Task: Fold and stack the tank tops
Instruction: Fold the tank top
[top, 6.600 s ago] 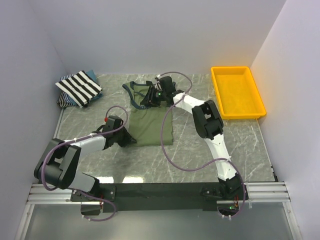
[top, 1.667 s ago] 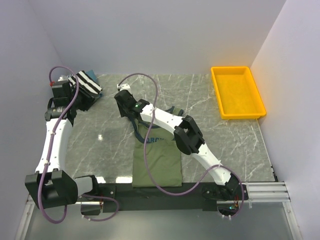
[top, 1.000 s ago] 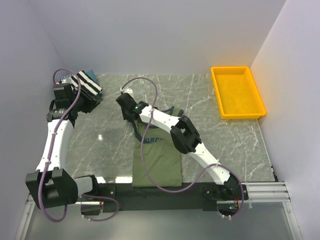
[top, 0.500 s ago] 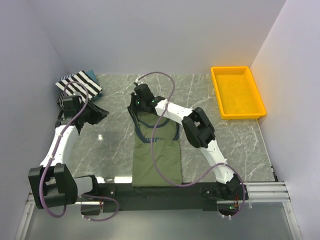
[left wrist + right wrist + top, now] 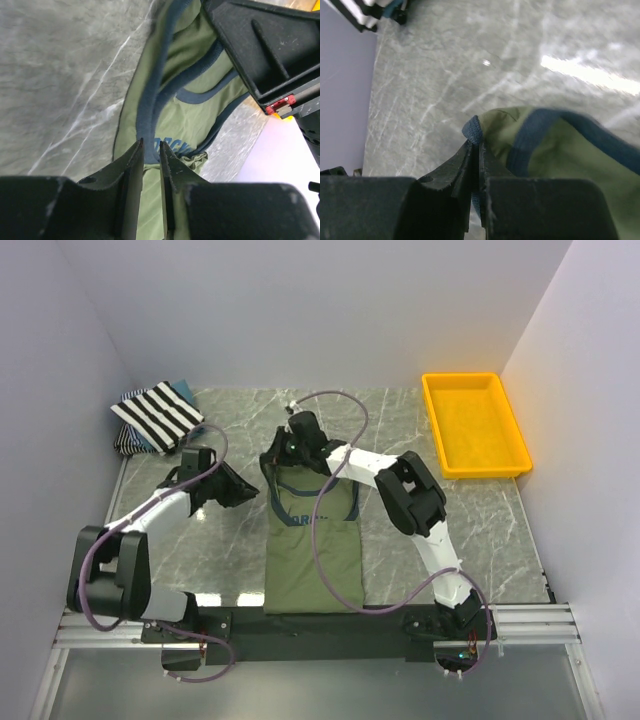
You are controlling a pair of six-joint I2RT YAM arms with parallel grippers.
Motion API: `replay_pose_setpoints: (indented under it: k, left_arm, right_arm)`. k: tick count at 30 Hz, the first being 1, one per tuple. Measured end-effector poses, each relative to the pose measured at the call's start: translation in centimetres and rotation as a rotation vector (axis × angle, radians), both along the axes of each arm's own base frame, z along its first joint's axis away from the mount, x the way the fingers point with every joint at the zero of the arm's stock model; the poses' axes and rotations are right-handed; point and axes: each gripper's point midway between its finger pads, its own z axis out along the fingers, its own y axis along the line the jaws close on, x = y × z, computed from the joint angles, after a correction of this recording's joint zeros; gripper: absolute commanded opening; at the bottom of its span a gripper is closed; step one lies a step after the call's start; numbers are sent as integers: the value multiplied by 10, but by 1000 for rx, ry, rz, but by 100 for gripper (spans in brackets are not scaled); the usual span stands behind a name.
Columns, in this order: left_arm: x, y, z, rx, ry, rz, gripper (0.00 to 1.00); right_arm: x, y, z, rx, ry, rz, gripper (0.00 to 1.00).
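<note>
The olive-green tank top [image 5: 312, 550] lies lengthwise from the table's near edge to its middle, with the chest print facing up. My right gripper [image 5: 283, 452] is shut on the navy trim at its far left corner [image 5: 472, 131] and lifts that fold slightly. My left gripper [image 5: 250, 493] sits at the top's left edge. Its jaws stand a narrow slit apart, and a navy strap [image 5: 150, 100] lines up between the tips [image 5: 151, 147]. I cannot tell whether they touch it. The striped tank top [image 5: 160, 412] lies folded at the far left on a bluish one [image 5: 186, 390].
A yellow tray [image 5: 470, 420] stands at the far right, beside the right wall. The right arm's black wrist [image 5: 270, 50] looms close above the garment in the left wrist view. The stack's striped edge [image 5: 365, 12] shows at the right wrist view's top left.
My left arm swung from the striped stack over to the olive top's left edge, its jaws narrowing. My right gripper closed on the trim and drew it rightward and away, spreading the upper part.
</note>
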Motion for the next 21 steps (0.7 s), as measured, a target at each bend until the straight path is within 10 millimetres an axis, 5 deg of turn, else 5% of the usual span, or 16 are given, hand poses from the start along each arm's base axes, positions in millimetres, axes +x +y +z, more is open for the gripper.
replay_pose_setpoints:
  k: [9, 21]
  left_arm:
    - [8, -13, -29, 7, 65, 1, 23]
    - [48, -20, -23, 19, 35, 10, 22]
  right_arm:
    - [5, -37, -34, 29, 97, -75, 10]
    - [24, -50, -25, 118, 115, -132, 10]
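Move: The right hand already pinches the tank top's strap, some 6 cm above the table; the neckline it is carried towards lies about 5 cm back, 8 cm right and 5 cm below, with the printed lettering roughly 14 cm back and 8 cm right. From the left hand, the tank top's left edge near the shoulder is about 4 cm ahead, 4 cm right and 5 cm below, the striped stack 18 cm ahead and 22 cm left. Right draws the still-pinched strap some 5 cm right, dipping; left reaches forward towards the tank top's edge. ##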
